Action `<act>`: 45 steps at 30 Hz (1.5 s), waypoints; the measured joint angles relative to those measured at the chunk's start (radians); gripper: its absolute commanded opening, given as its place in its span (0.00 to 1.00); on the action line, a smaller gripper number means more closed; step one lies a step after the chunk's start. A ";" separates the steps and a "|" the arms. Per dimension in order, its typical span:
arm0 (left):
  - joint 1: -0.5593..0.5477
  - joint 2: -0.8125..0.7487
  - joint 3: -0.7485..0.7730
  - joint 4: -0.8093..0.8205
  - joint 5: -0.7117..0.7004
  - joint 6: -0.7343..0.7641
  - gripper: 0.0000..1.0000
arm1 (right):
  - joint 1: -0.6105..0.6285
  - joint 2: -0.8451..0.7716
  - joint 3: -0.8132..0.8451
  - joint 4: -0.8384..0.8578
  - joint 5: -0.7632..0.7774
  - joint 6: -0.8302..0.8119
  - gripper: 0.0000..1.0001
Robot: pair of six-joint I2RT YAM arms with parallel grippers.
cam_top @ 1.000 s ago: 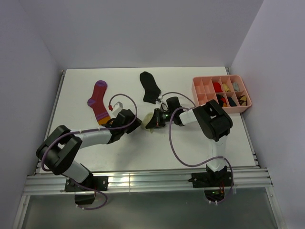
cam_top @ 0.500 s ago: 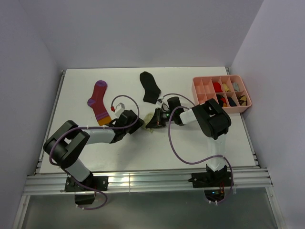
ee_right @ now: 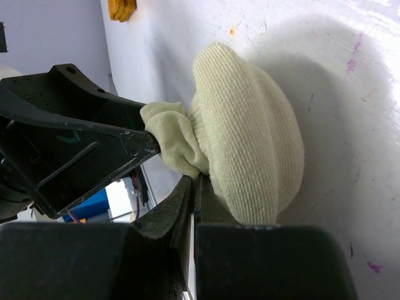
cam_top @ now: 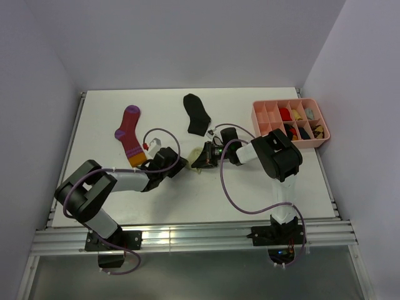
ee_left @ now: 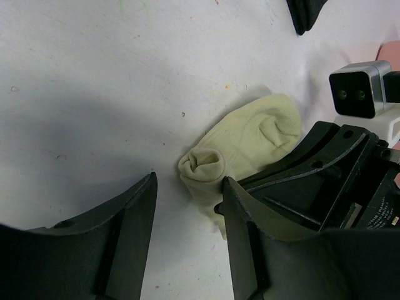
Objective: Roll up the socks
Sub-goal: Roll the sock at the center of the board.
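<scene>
The cream sock (cam_top: pixel 199 152) lies mid-table, one end curled into a small roll (ee_left: pixel 203 165). My left gripper (ee_left: pixel 187 194) is open just short of that roll, its right finger (ee_left: pixel 240 215) touching the fabric. My right gripper (ee_right: pixel 195 181) is shut on the cream sock (ee_right: pixel 250 137), pinching a fold at its tips. In the left wrist view the right gripper (ee_left: pixel 312 172) lies along the sock's right side. The black sock (cam_top: pixel 197 114) lies flat behind, and the magenta striped sock (cam_top: pixel 129 132) lies flat at the left.
A pink compartment tray (cam_top: pixel 259 112) holding several rolled socks stands at the back right. Purple cables loop off both wrists. The left gripper's body (ee_right: pixel 75 125) fills the left of the right wrist view. Walls close in the table on three sides.
The left arm has drawn its elbow in and its wrist has shifted slightly towards me, the jaws narrowing a little. The right arm and the cream sock have stayed put.
</scene>
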 measured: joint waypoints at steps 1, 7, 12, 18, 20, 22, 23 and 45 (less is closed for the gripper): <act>0.000 0.005 0.000 0.008 0.000 -0.003 0.50 | 0.000 0.000 0.000 0.000 0.000 0.000 0.00; 0.000 0.046 0.015 0.047 0.003 -0.006 0.45 | 0.000 0.001 0.000 0.001 0.000 -0.002 0.00; 0.000 0.080 0.039 0.060 0.013 -0.009 0.36 | -0.001 0.001 0.000 0.000 0.000 -0.010 0.00; 0.000 0.120 0.066 0.065 0.021 -0.008 0.15 | -0.003 -0.012 0.000 -0.019 0.014 -0.051 0.14; 0.000 0.128 0.075 0.063 0.023 -0.009 0.11 | -0.003 -0.033 0.000 -0.047 0.039 -0.080 0.20; -0.002 0.137 0.087 0.061 0.024 -0.005 0.02 | -0.002 -0.056 -0.002 -0.074 0.065 -0.104 0.29; -0.003 0.140 0.093 0.057 0.024 -0.002 0.00 | -0.002 -0.070 -0.003 -0.089 0.080 -0.119 0.34; -0.019 0.148 0.267 -0.252 0.015 0.134 0.00 | 0.314 -0.428 -0.192 -0.120 0.734 -0.703 0.42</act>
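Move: The rolled-up end of the cream sock lies just off my open left fingers, about 2 cm ahead, 3 cm to the right and 1 cm lower. My shut right hand grips the sock right beside it, so from there the roll is some 2 cm left and level. The unrolled part of the sock is about 3 cm ahead of my right hand; the black sock is roughly 18 cm ahead of that hand. The maroon sock lies about 10 cm ahead and 19 cm left of my left hand. I slide my left hand about 3 cm right and a bit forward, sinking slightly, and close it to pinch the rolled end while my right hand keeps its grip. As the left fingers shut, I open the right ones, lift them almost 5 cm off the sock, then dip back and down, rolling that wrist some 50 degrees so its fingers point more steeply down, open over the roll's near end. ##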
